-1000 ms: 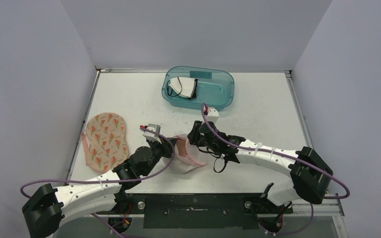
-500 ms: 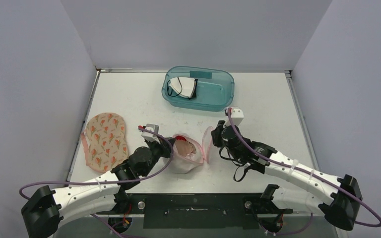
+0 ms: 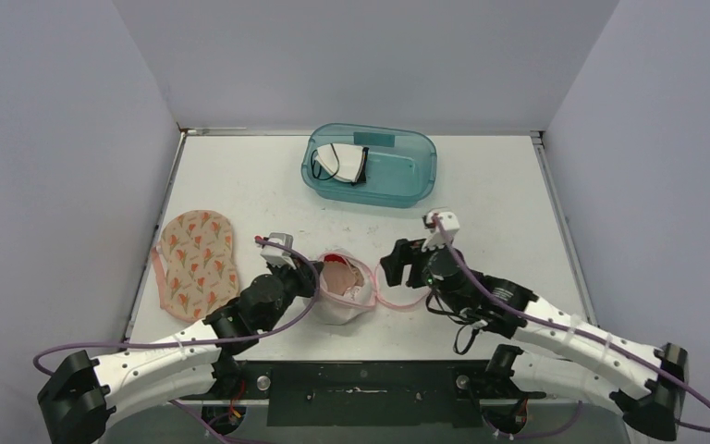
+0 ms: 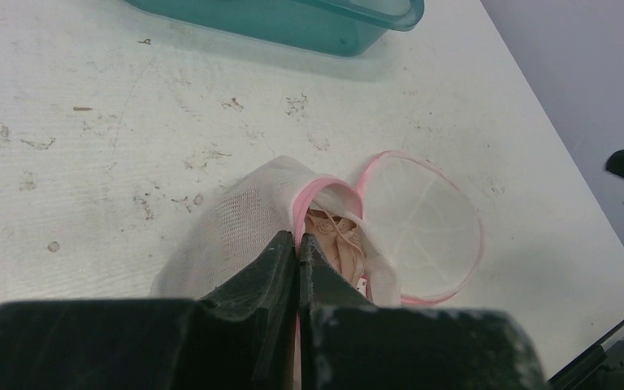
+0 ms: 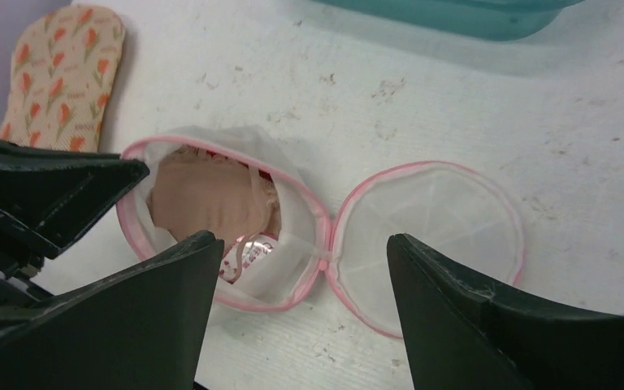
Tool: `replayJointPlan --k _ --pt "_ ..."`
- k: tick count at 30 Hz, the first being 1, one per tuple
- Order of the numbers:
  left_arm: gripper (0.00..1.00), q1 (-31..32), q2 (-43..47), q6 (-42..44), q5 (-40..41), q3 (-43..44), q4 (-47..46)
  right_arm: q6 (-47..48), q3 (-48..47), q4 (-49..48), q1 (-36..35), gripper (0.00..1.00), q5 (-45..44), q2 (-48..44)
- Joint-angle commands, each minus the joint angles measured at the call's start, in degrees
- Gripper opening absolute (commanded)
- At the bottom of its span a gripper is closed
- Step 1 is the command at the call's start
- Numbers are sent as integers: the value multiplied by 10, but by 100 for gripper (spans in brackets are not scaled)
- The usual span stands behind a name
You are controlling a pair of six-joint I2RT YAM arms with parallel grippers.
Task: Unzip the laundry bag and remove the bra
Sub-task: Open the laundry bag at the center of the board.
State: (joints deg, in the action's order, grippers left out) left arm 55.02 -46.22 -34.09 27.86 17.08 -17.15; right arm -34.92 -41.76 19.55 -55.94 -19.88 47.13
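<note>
The round white mesh laundry bag (image 3: 337, 305) with pink trim lies unzipped mid-table. Its lid (image 3: 407, 296) is folded out flat to the right. A beige bra (image 3: 340, 276) sits inside the bag (image 5: 292, 252), seen as the bra (image 5: 207, 195) in the right wrist view and the bra (image 4: 337, 244) in the left wrist view. My left gripper (image 3: 307, 282) is shut on the bag's pink rim at its left side, fingertips together at the gripper (image 4: 298, 240). My right gripper (image 3: 405, 264) hovers open over the lid (image 5: 431, 219), holding nothing; the gripper (image 5: 302, 238) straddles the hinge.
A teal plastic bin (image 3: 370, 166) stands at the back with a white garment with black straps (image 3: 342, 162) in it. An orange floral fabric pad (image 3: 196, 262) lies at the left by the table's edge. Side walls enclose the table (image 3: 240, 185).
The right gripper pulled the lid away rightward, then opened and let it drop flat on the table. The left gripper has kept its hold on the rim.
</note>
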Motion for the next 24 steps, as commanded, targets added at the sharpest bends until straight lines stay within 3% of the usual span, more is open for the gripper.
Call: replayJointPlan --k 1,7,14,16,20,24 --pt "0 -4 24 -26 4 9 37 10 6 -73 -22 76 32 91" --pt "0 -6 46 -43 5 -4 57 -14 55 -213 5 76 108 174" --pt "0 -7 50 -46 5 -5 68 -34 65 -290 29 74 163 255" --pt "0 -7 51 -48 5 -7 68 -36 65 -298 33 69 171 270" --pt "0 -7 54 -51 4 -10 71 -37 69 -294 35 47 172 277" --pt "0 -7 57 -51 6 -11 71 -34 73 -287 36 32 170 284"
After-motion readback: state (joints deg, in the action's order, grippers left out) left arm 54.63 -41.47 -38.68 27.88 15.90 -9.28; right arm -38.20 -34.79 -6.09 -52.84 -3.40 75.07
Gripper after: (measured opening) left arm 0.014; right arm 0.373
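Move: Below and to the left of the open right hand, the laundry bag's right rim lies about 7 cm left, 1 cm ahead and 14 cm down. The bra sits in the bag some 13 cm left of that hand, 2 cm ahead and 17 cm below; the opened mesh lid lies almost straight under it, about 19 cm down. From the left hand, already pinching the left rim, the right rim is about 10 cm right, level with it fore and aft, and 8 cm lower. Sinking about 12 cm and swinging 7 cm left, the right hand comes down to the bag's right rim, quickly at first and then easing off. Its wrist tips down some 15 degrees with a slight counter-clockwise turn, and the wide fingers close about halfway near the end, touch not clear. The left hand keeps its pinch on the left rim, easing a couple of centimetres down, left and back. ##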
